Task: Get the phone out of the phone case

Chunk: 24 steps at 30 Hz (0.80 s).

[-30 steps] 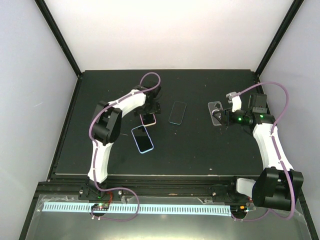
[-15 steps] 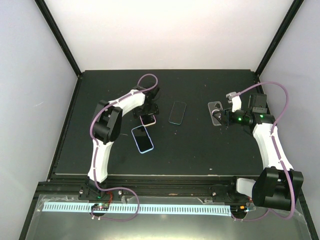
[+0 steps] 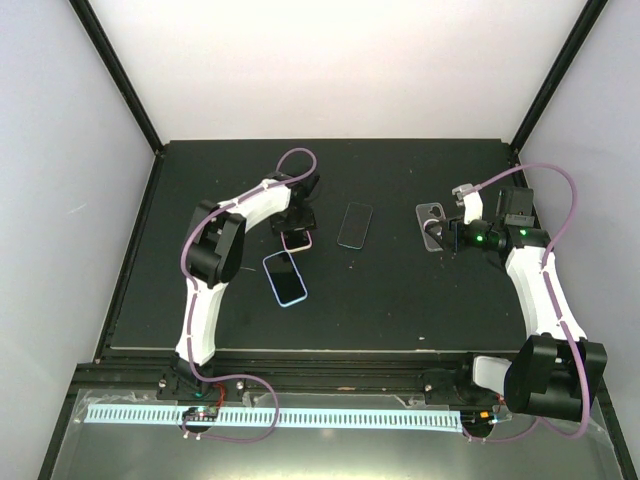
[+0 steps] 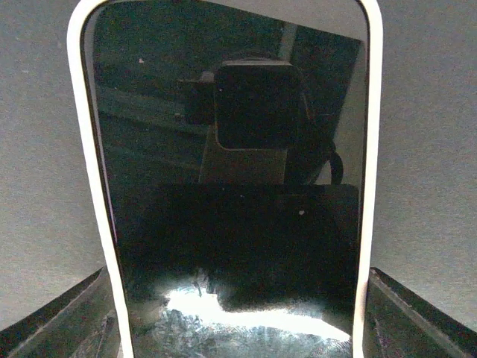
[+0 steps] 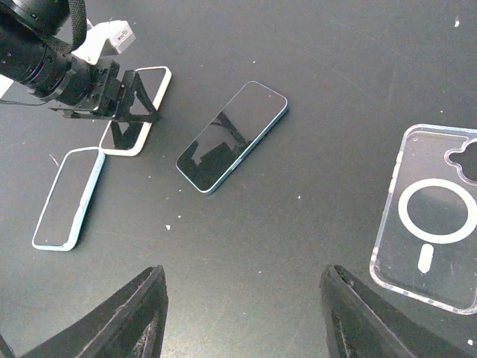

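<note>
A phone in a white case (image 4: 231, 186) lies face up on the black table and fills the left wrist view; from above the same phone (image 3: 297, 240) peeks out under the left wrist. My left gripper (image 4: 237, 272) straddles its near end, and the fingers (image 4: 67, 321) press against both long edges of the case. My right gripper (image 5: 244, 272) hangs open over bare table with nothing between its fingers. Just beside it lies an empty clear case (image 5: 428, 250).
A phone in a light-blue case (image 3: 285, 277) lies just in front of the white-cased one. A bare teal-edged phone (image 3: 354, 224) lies mid-table. The clear case (image 3: 432, 222) sits beside the right gripper (image 3: 445, 235). Walls close the table on three sides.
The left gripper's fingers have closed in onto the sides of the white-cased phone. The right arm has not moved.
</note>
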{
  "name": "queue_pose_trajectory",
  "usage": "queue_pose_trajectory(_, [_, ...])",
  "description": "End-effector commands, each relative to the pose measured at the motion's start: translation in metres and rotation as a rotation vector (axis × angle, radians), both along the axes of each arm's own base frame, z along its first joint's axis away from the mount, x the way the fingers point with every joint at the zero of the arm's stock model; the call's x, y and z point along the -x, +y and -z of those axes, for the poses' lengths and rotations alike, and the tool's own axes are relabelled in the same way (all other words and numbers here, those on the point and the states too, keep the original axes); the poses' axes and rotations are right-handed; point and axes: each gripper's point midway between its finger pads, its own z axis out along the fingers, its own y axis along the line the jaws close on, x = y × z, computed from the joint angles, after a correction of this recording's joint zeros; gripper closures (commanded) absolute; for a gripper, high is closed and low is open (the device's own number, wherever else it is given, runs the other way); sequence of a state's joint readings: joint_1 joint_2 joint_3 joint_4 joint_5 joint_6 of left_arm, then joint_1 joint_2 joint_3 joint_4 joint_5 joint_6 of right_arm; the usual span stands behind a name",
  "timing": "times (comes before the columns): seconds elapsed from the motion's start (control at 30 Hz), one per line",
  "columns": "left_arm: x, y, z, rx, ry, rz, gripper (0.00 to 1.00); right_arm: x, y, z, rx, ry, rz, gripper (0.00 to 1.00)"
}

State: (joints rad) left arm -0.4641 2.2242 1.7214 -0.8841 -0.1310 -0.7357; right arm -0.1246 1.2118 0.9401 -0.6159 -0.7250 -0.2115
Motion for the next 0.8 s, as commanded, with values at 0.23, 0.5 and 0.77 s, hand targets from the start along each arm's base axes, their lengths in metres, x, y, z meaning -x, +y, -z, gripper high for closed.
queue_pose_trajectory(0.23, [0.008,-0.065,-0.124,0.038,-0.465,0.415,0.40,-0.003,0.009,-0.025,-0.037,-0.033,-0.054,0.45])
queue_pose_trajectory(0.5, [0.094,-0.113,-0.199,-0.093,-0.811,0.834,0.43,-0.005,0.034,-0.069,-0.099,0.017,-0.202,0.46])
queue_pose_trajectory(0.77, [0.160,-0.131,-0.220,-0.272,-0.967,1.070,0.41,0.037,0.108,-0.070,-0.047,0.150,-0.502,0.38])
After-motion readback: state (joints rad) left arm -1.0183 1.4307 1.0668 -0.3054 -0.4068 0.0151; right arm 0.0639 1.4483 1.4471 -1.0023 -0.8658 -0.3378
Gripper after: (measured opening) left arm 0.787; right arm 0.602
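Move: The white-cased phone lies flat and already sits between the left hand's fingers, its middle right at the hand point; the right gripper, towards which it is carried, is some 36 cm to the right, 11 cm nearer the base and 18 cm higher. From the left hand, the dark phone lies about 17 cm right and 1 cm ahead, the blue-cased phone about 15 cm back and 1 cm left. From the right hand, the white-cased phone is about 11 cm ahead, 36 cm left and 18 cm below, with the clear case 12 cm ahead and 4 cm right. Keeping its pinch on the long edges of the white-cased phone, the left hand lifts it off the table by some 18 cm while drawing it back about 15 cm and to the right towards the right gripper, tipping the fingers up about 45 degrees from their downward aim and swinging them clockwise until they point forward, right and down. The right hand starts later, first rising and then sweeping left, about 8 cm each way, towards the lifted phone while turning some 20 degrees counter-clockwise, its empty fingers staying about half open. ##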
